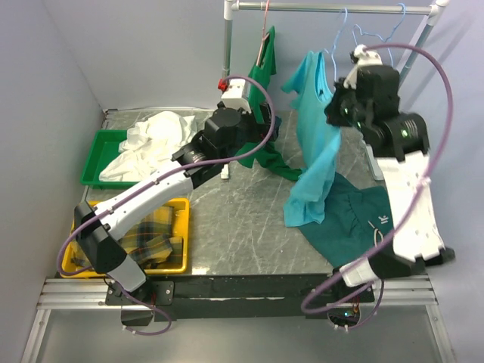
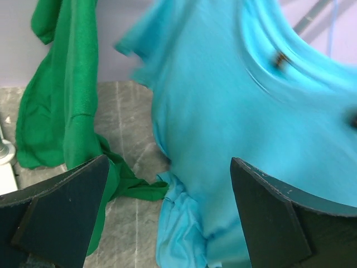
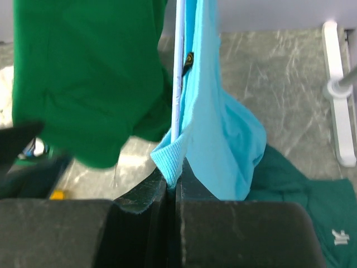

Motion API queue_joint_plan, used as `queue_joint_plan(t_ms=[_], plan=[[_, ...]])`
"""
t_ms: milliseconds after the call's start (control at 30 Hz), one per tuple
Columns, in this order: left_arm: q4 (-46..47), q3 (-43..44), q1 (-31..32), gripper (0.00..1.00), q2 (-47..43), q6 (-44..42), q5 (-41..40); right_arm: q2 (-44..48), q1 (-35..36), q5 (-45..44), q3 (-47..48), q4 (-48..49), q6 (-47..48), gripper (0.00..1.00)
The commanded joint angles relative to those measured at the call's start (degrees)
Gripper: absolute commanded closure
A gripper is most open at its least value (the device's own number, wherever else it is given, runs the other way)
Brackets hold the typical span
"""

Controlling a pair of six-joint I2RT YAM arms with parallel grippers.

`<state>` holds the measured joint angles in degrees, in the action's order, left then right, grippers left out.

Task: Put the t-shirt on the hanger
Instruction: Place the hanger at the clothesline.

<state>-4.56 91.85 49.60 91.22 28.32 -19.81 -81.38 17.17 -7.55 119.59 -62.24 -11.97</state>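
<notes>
The turquoise t-shirt (image 1: 314, 147) hangs in the air to the right of the table's middle, its lower end draped onto the table. My right gripper (image 1: 335, 106) is shut on its ribbed collar (image 3: 172, 159). In the right wrist view the thin light-blue hanger (image 3: 179, 67) runs straight up from the pinched collar; its hook (image 1: 335, 47) rises toward the rail. My left gripper (image 2: 167, 218) stands wide open and empty, facing the t-shirt (image 2: 234, 111) from the left, with both dark fingers (image 2: 61, 212) clear of the cloth.
A bright green shirt (image 1: 265, 83) hangs from the rail (image 1: 333, 7) on a pink hanger, close to the left arm. A dark teal garment (image 1: 355, 219) lies under the t-shirt. A green tray (image 1: 94, 155) with white cloth and a yellow bin (image 1: 180, 234) stand at the left.
</notes>
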Motion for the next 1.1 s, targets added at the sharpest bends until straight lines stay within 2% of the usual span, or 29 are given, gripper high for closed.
queue_joint_plan(t_ms=[0, 233, 333, 600, 900, 933, 967, 1033, 1067], plan=[[1.1, -0.3, -0.2, 0.04, -4.7, 1.0, 5.0, -7.0, -1.3, -1.5, 11.4, 4.1, 2.0, 1.00], [0.4, 0.2, -0.2, 0.05, -6.8, 1.5, 8.6, -13.1, -1.8, -1.2, 17.4, 6.9, 1.9, 1.00], [0.4, -0.1, -0.2, 0.05, -7.5, 1.9, 9.5, -14.1, -1.8, -1.8, 16.5, 8.4, 2.1, 1.00], [0.2, -2.3, -0.2, 0.03, -10.2, 2.4, 9.9, -11.5, -1.8, -1.5, 6.6, 12.0, 1.9, 1.00], [-1.8, -4.0, -0.2, 0.02, -15.5, 2.4, 8.9, -11.2, -1.8, -0.2, 5.1, 12.2, 1.5, 1.00], [-2.7, -4.2, -0.2, 0.02, -15.9, 2.4, 8.1, -10.8, -1.8, 0.1, 4.5, 12.5, 1.3, 0.95], [-3.3, -4.8, -0.2, 0.01, -16.4, 2.4, 7.5, -10.2, -1.7, 0.3, 2.6, 13.0, 1.1, 0.74], [-5.0, -5.9, -0.2, 0.03, -18.4, 2.2, 5.3, -7.2, -1.8, 1.0, 0.1, 14.9, 0.4, 0.52], [-5.7, -7.1, -0.2, 0.04, -19.1, 2.1, 4.7, -6.1, -1.8, 1.0, -2.1, 15.6, 0.0, 0.36]])
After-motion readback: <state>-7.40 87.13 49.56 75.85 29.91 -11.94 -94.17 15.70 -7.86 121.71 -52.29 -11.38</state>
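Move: Ahead of the right hand, which grips the near end of the hanger with the blue t-shirt, the free spot on the clothesline rail lies about 24 cm farther out, straight ahead and some 17 cm higher. The empty blue hanger hangs beside that spot, roughly 18 cm to its right; the green t-shirt hangs about 14 cm ahead of the hand, 25 cm to its left and 8 cm lower. From the open left hand the spot is around 26 cm ahead, 22 cm right and 21 cm up. Reaching forward about 9 cm towards the rail, the right hand carries the hanger and blue shirt nearly level, then sinks some 4 cm over the last part of the reach to set the hook on the rail; it stops there and its fingers start to part. The left hand, still wide open, backs away about 7 cm, rising as much and drifting left. ##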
